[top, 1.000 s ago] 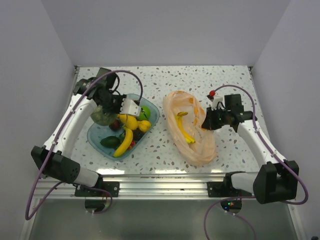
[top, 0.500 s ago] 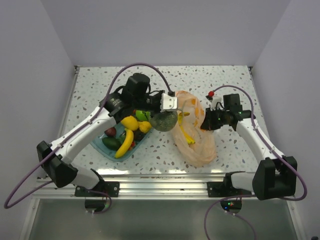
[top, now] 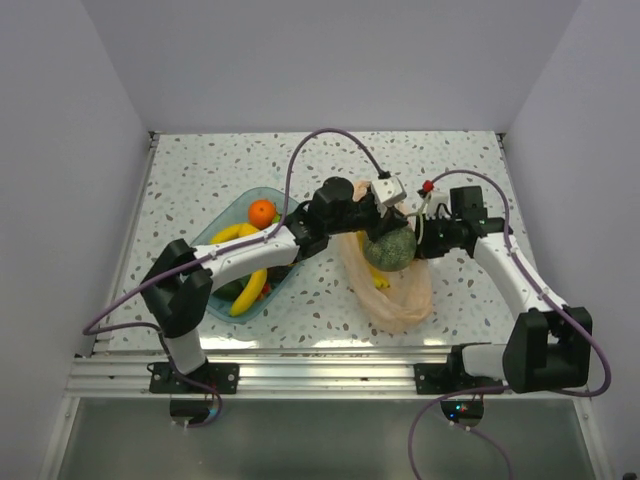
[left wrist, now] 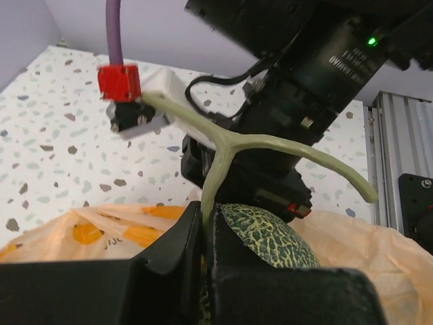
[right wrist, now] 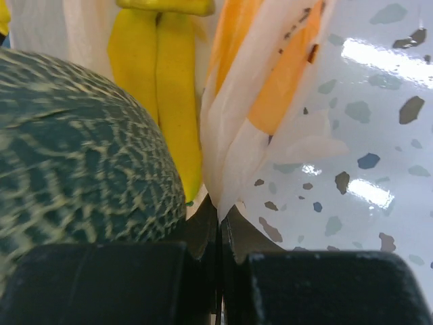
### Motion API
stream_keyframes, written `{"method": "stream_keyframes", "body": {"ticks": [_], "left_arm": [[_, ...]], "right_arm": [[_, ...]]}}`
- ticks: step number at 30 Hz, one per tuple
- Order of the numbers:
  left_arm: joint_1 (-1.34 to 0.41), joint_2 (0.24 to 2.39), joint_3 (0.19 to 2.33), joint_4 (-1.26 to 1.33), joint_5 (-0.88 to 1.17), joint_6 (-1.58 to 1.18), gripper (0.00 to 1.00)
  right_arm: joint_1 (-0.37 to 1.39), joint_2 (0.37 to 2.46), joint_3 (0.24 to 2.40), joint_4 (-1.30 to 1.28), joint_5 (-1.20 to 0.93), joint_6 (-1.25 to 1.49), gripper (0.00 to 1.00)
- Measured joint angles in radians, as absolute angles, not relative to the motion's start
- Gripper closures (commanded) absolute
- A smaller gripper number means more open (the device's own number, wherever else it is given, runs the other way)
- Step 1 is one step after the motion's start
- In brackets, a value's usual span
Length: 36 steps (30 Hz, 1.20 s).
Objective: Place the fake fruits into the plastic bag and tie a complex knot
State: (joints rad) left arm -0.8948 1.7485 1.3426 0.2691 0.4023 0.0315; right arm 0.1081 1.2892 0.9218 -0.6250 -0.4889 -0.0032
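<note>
The grey-green netted melon hangs over the open mouth of the peach-orange plastic bag. My left gripper is shut on its pale T-shaped stem; the melon sits just below the fingers. My right gripper is shut on the bag's right rim and holds it up. Yellow bananas lie inside the bag beside the melon. In the blue tray remain an orange, a banana and darker fruits, partly hidden by the left arm.
The right arm's wrist and cable stand close behind the melon's stem. The left arm stretches across the tray to the bag. Speckled tabletop lies behind tray and bag, and a metal rail runs along the near edge.
The left arm swung right from the tray with the melon, from beside the bag to over its mouth. The right gripper kept its hold on the bag's rim.
</note>
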Motion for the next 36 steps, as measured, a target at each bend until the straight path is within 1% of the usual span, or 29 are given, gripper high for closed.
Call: {"method": "stream_keyframes", "body": {"ticks": [5, 10, 17, 18, 19, 20, 21, 25, 26, 28, 30, 33, 36], "left_arm": [[-0.893, 1.778, 1.231, 0.359, 0.309, -0.098, 1.00], [-0.889, 1.806, 1.128, 0.355, 0.207, -0.196, 1.00], [-0.893, 1.797, 1.107, 0.346, 0.050, -0.152, 1.00], [-0.893, 1.785, 1.095, 0.345, 0.037, -0.133, 0.88], [-0.893, 1.771, 1.083, 0.340, 0.032, -0.107, 0.49], [-0.894, 1.751, 1.069, 0.328, 0.027, -0.073, 0.48], [-0.894, 1.741, 1.066, 0.317, 0.040, -0.030, 0.32], [-0.885, 1.672, 1.066, 0.220, 0.147, 0.077, 0.08], [-0.878, 1.645, 1.071, 0.183, 0.187, 0.096, 0.06], [-0.861, 1.575, 1.093, 0.093, 0.259, 0.126, 0.06], [-0.831, 1.523, 1.161, -0.027, 0.314, 0.158, 0.06], [-0.736, 1.448, 1.314, -0.238, 0.390, 0.238, 0.07], [-0.601, 1.347, 1.385, -0.441, 0.419, 0.365, 0.09]], "right_arm": [[0.059, 1.288, 0.945, -0.654, -0.466, 0.020, 1.00], [0.017, 1.269, 0.972, -0.677, -0.464, 0.034, 1.00], [0.011, 1.237, 0.984, -0.696, -0.453, 0.033, 1.00], [0.011, 1.229, 0.985, -0.696, -0.449, 0.033, 1.00], [0.010, 1.221, 0.986, -0.696, -0.444, 0.033, 1.00], [0.011, 1.209, 0.989, -0.696, -0.443, 0.032, 1.00], [0.010, 1.206, 0.993, -0.696, -0.445, 0.032, 1.00], [0.011, 1.207, 1.002, -0.696, -0.463, 0.027, 1.00], [0.011, 1.208, 1.002, -0.696, -0.465, 0.025, 1.00], [0.011, 1.211, 1.002, -0.696, -0.467, 0.023, 1.00], [0.011, 1.211, 1.002, -0.696, -0.467, 0.022, 1.00], [0.011, 1.211, 1.002, -0.696, -0.477, 0.011, 1.00], [0.011, 1.211, 1.002, -0.695, -0.493, -0.007, 1.00]]}}
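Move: The left gripper already holds the green gourd by its stem over the bag; the bag's middle lies some 4 cm back, 2 cm left and 20 cm below this gripper. The bananas in the bag are about 3 cm back, 4 cm left and 23 cm below, the fruit bin about 33 cm left, 3 cm back and 22 cm below. From the right gripper, pinching the bag's rim, the bag's middle is about 8 cm left, 4 cm back, 8 cm below. Lower the left gripper about 12 cm into the bag, easing a little left and forward as it turns some 20 degrees counter-clockwise, then open wide to let go of the gourd's stem. Lift out again, up some 17 cm and left towards the fruit bin. Meanwhile keep the right gripper shut on the bag's rim and draw it a few centimetres right, then up. ##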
